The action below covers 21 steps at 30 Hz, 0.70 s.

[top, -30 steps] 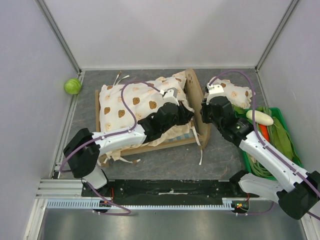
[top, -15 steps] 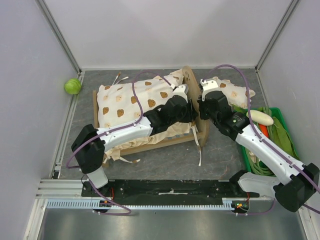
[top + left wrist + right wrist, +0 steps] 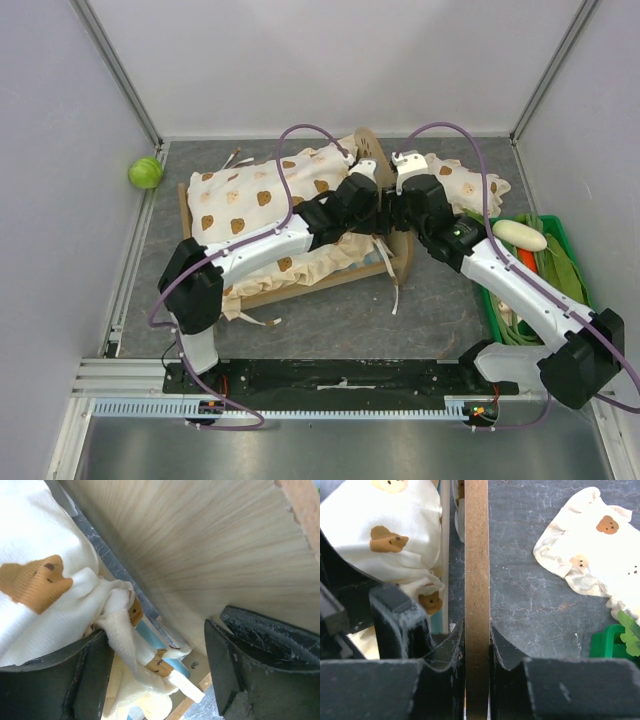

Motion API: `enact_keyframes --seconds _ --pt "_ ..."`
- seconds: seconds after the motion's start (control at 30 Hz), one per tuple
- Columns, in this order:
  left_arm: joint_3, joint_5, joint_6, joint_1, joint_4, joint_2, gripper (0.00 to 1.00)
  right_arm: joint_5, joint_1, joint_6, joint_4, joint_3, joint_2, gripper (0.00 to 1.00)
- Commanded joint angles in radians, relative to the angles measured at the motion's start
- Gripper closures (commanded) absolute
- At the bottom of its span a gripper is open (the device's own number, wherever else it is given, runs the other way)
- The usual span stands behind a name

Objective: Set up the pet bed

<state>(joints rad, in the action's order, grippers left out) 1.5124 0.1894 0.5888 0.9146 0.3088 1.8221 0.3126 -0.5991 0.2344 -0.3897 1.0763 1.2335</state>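
The pet bed (image 3: pixel 300 291) lies mid-table with its light-wood headboard (image 3: pixel 365 146) standing up at the right end. A cream bear-print cushion (image 3: pixel 250 200) covers its base. My right gripper (image 3: pixel 476 645) is shut on the headboard's thin edge (image 3: pixel 476 570), one finger on each face. My left gripper (image 3: pixel 157 675) stands open just inside the headboard (image 3: pixel 210 550). Between its fingers (image 3: pixel 75 680) lie a cushion corner with a white tie (image 3: pixel 190 687) and a strip of blue fabric, with neither finger pressing on them. In the top view both grippers meet at the headboard, the left (image 3: pixel 368 200) and the right (image 3: pixel 398 200).
A small bear-print pillow (image 3: pixel 470 185) lies on the table right of the headboard and shows in the right wrist view as the pillow (image 3: pixel 592 555). A green basket (image 3: pixel 557 232) with a white object (image 3: pixel 518 235) stands at the right edge. A green ball (image 3: pixel 145 172) rests by the left wall.
My left gripper has opened and let go of the cushion. Both arms moved toward the far side, and the headboard has shifted slightly with the bed.
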Motion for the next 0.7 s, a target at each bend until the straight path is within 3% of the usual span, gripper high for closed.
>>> enact_keyframes --seconds 0.0,0.33,0.67 --pt "-0.041 -0.126 -0.020 0.015 -0.143 -0.081 0.10 0.002 -0.021 -0.092 0.190 0.031 0.014 1.00" --pt "-0.156 -0.384 -0.027 0.015 -0.336 -0.216 0.03 -0.079 0.019 0.006 0.218 -0.073 -0.052 1.00" --pt "-0.307 -0.378 0.034 0.018 -0.425 -0.410 0.03 -0.151 0.047 0.157 0.215 -0.134 -0.095 1.00"
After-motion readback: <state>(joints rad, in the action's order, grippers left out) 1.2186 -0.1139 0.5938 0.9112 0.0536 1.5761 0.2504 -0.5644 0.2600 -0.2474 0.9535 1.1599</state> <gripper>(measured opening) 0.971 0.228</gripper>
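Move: Just behind and below the left hand is the cover's tie at the near right corner, about 6 cm back, 1 cm right and 12 cm down. The end panel's middle is some 4 cm to this hand's right, 1 cm ahead and 6 cm lower; the cover's middle is roughly 23 cm left and 4 cm ahead. The right hand already grips the panel's top edge, the panel's middle some 8 cm straight below; the small cushion is 14 cm right of this hand and 10 cm ahead. Backing out along the panel's inner face, the left hand comes some 6 cm back towards the base and rises about 4 cm, leaving the bunched cloth. Its already parted fingers spread almost fully while it turns clockwise some 15 degrees and its left side dips as much. The right hand keeps pinching the panel's top edge, easing barely 1 cm forward and back again. ##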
